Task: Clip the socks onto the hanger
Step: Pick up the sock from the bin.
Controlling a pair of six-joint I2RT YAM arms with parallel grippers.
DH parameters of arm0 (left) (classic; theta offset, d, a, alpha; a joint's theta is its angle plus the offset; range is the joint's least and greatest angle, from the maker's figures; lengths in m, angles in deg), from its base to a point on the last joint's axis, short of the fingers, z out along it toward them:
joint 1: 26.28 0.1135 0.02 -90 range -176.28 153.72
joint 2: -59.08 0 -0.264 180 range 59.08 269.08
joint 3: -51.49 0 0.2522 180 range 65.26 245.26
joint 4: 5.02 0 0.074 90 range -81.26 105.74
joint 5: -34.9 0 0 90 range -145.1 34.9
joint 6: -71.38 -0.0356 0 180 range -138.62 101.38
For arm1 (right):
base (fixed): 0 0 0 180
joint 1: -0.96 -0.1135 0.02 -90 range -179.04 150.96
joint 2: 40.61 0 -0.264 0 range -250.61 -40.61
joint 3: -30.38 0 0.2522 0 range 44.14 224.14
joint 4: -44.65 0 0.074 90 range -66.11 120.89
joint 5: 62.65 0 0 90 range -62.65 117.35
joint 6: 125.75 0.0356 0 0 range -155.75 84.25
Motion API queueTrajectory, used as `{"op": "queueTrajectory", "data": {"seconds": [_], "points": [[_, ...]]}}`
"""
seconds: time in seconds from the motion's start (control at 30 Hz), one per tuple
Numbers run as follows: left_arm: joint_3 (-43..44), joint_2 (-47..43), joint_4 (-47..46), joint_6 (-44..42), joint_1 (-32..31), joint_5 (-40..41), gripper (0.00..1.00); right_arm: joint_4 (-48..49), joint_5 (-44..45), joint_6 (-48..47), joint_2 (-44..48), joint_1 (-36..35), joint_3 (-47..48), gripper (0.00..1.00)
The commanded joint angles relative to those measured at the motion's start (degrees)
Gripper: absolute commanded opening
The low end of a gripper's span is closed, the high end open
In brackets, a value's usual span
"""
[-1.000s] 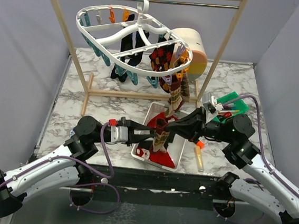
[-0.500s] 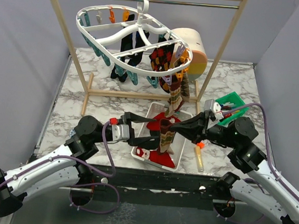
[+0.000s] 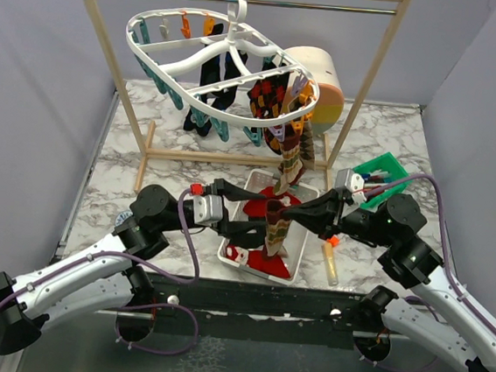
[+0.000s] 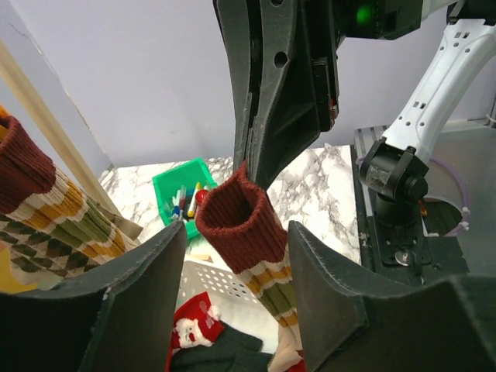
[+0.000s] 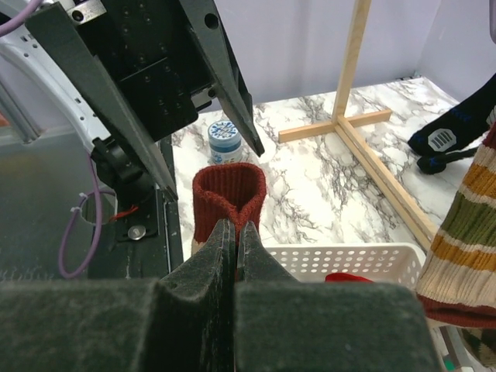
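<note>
A striped sock with a dark red cuff hangs upright over the white basket. My right gripper is shut on the near edge of that cuff. My left gripper is open, one finger on each side of the sock, not touching it. The white oval hanger hangs from the wooden rack's rod. It holds black socks, an argyle sock and a striped sock. Red and black socks lie in the basket.
The wooden rack stands across the back. A cream cylinder lies behind it. A green bin of markers sits at the right, and a loose marker lies beside the basket. The arms nearly meet over the basket.
The right gripper has barely moved and still holds the sock by its cuff. The left gripper's jaws have opened wider around the sock and its arm has shifted slightly forward.
</note>
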Motion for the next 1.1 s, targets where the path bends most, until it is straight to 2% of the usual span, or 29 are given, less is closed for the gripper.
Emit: {"op": "queueTrajectory", "data": {"seconds": [0.0, 0.13, 0.27, 0.47, 0.63, 1.07], "points": [[1.9, 0.6, -0.6, 3.3, -0.2, 0.9, 0.53, -0.8, 0.8, -1.3, 0.6, -0.3, 1.2, 0.00], [1.6, 0.9, -0.6, 4.2, -0.3, 1.1, 0.42, -0.5, 0.5, -1.3, 0.6, -0.3, 1.4, 0.00], [1.6, 1.6, -0.5, 5.6, -0.3, 1.9, 0.39, 0.0, -0.3, -1.0, 0.5, -0.3, 1.6, 0.00], [2.1, 2.7, -0.5, 6.8, -0.3, 3.8, 0.53, 0.4, -0.7, -0.5, 0.5, -0.3, 1.6, 0.00], [2.4, 3.4, -0.5, 6.8, -0.3, 4.6, 0.55, 0.5, -1.2, -0.3, 0.6, -0.3, 1.6, 0.00], [2.4, 3.9, -0.3, 6.7, -0.3, 2.8, 0.23, 0.0, -1.5, -0.6, 0.5, -0.3, 2.0, 0.00]]}}
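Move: The striped sock hangs by its dark red cuff from the right gripper. The middle of that cuff is about 4 cm to the left hand's right, 1 cm ahead and a couple of cm lower. From the right hand it sits some 2 cm to the left, level fore and aft, and 2 cm lower. The bin's middle is roughly 7 cm ahead of the left hand, 3 cm right and 23 cm below; the hanging striped sock is about 12 cm ahead, 4 cm right, near hand height. Ease the open left gripper down and forward, with a little to the right, about 2 cm in all, to the free side of the sock's cuff. Roll it some 10 degrees about its own fingers, forward side down. Partly close, open again, then close to about half the starting gap with the tips at the near rim. Keep the right gripper still, pinching the opposite rim. ##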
